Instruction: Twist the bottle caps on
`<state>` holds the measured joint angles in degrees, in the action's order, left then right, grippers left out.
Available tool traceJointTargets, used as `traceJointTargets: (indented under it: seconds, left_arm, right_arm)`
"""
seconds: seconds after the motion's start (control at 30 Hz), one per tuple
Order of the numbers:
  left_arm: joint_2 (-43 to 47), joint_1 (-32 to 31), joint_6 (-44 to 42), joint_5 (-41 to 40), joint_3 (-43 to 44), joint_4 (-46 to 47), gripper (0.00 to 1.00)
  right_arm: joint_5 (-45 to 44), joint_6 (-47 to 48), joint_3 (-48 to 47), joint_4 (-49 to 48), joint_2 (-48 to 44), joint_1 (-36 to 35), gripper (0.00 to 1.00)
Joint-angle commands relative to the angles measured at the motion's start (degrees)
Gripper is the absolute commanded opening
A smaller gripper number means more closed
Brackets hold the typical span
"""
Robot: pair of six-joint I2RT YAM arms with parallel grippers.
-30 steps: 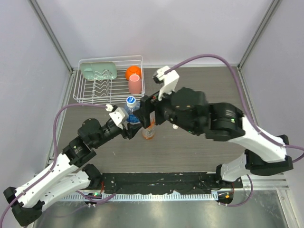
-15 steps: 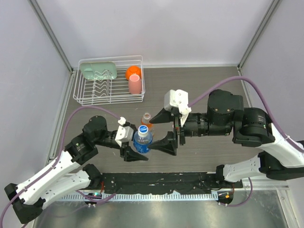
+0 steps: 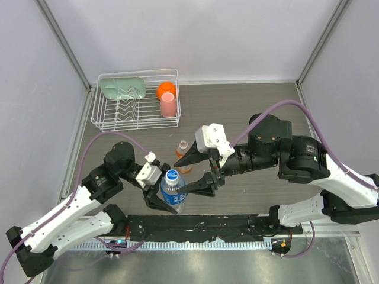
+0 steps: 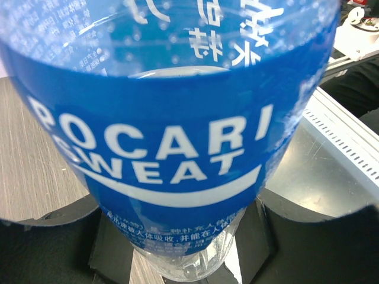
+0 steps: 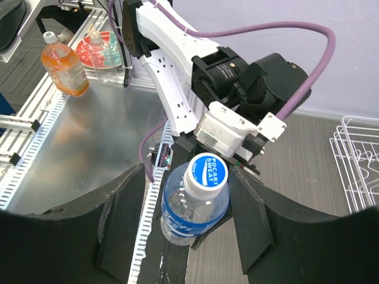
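Observation:
My left gripper is shut on the body of the blue-label bottle and holds it upright near the table's front edge. The label fills the left wrist view, with a finger on each side. A white cap with a blue top sits on its neck and also shows in the right wrist view. My right gripper is open, its fingers either side of the cap, not closed on it. The orange-drink bottle stands behind with no cap on it.
A white wire dish rack at the back left holds a green item, an orange cup and a pink cup. A metal sheet lies past the front rail. Another orange bottle stands far off in the right wrist view.
My left gripper has carried the blue-label bottle away from the orange bottle, toward the front edge. My right gripper has swung round, closed partway and come up to the bottle's cap.

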<state>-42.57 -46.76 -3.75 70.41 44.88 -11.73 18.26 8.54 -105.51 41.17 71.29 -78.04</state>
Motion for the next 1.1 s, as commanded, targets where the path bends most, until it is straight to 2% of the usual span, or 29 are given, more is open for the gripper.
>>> traceJointTargets:
  seconds: [0.0, 0.53, 0.93, 1.03, 1.07]
  left_arm:
    - [-0.06, -0.08, -0.91, 2.54, 2.14, 0.12, 0.0]
    - [1.17, -0.08, -1.35, 1.75, 2.14, -0.23, 0.0]
    - [1.43, 0.01, -1.96, -0.45, 2.75, -0.4, 0.0]
    - [1.61, 0.44, -1.79, -1.85, 2.75, 0.38, 0.0]
    - [1.61, 0.44, -1.7, -2.38, 2.75, 0.56, 0.0]
  right_arm:
    - [2.74, 0.87, -0.13, -4.6, 1.57, -0.01, 0.61]
    - [7.93, -2.12, 0.39, -6.36, 3.42, 4.83, 0.49]
    - [8.46, -3.88, 1.98, -6.45, 3.42, 5.27, 0.45]
    - [8.28, -4.14, 2.42, -6.45, 3.25, 5.27, 0.38]
    - [7.93, -4.23, 2.59, -6.45, 3.07, 5.35, 0.32]
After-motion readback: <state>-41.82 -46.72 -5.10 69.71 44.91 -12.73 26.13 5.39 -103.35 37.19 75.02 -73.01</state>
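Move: Just beyond the right hand's open fingers, about 3 cm to its left, 1 cm ahead and 2 cm lower, the blue-and-white cap sits on the mouth of the blue bottle. The blue bottle's middle is some 12 cm below that hand, also 3 cm left and 1 cm ahead. The orange bottle stands roughly 20 cm ahead, level sideways and about 35 cm down on the table. For the left hand, gripping the bottle's body, the cap is straight above, about 11 cm. Reaching left with its fingers pointing that way, the right hand goes about 2.5 cm to the cap, shifts some 1.5 cm forward to centre on it and sinks about 2 cm. Its fingers close from roughly two-thirds open to under half, one on each side of the cap; whether they already pinch can't be seen. The left hand stays in place, still holding the blue bottle up. ##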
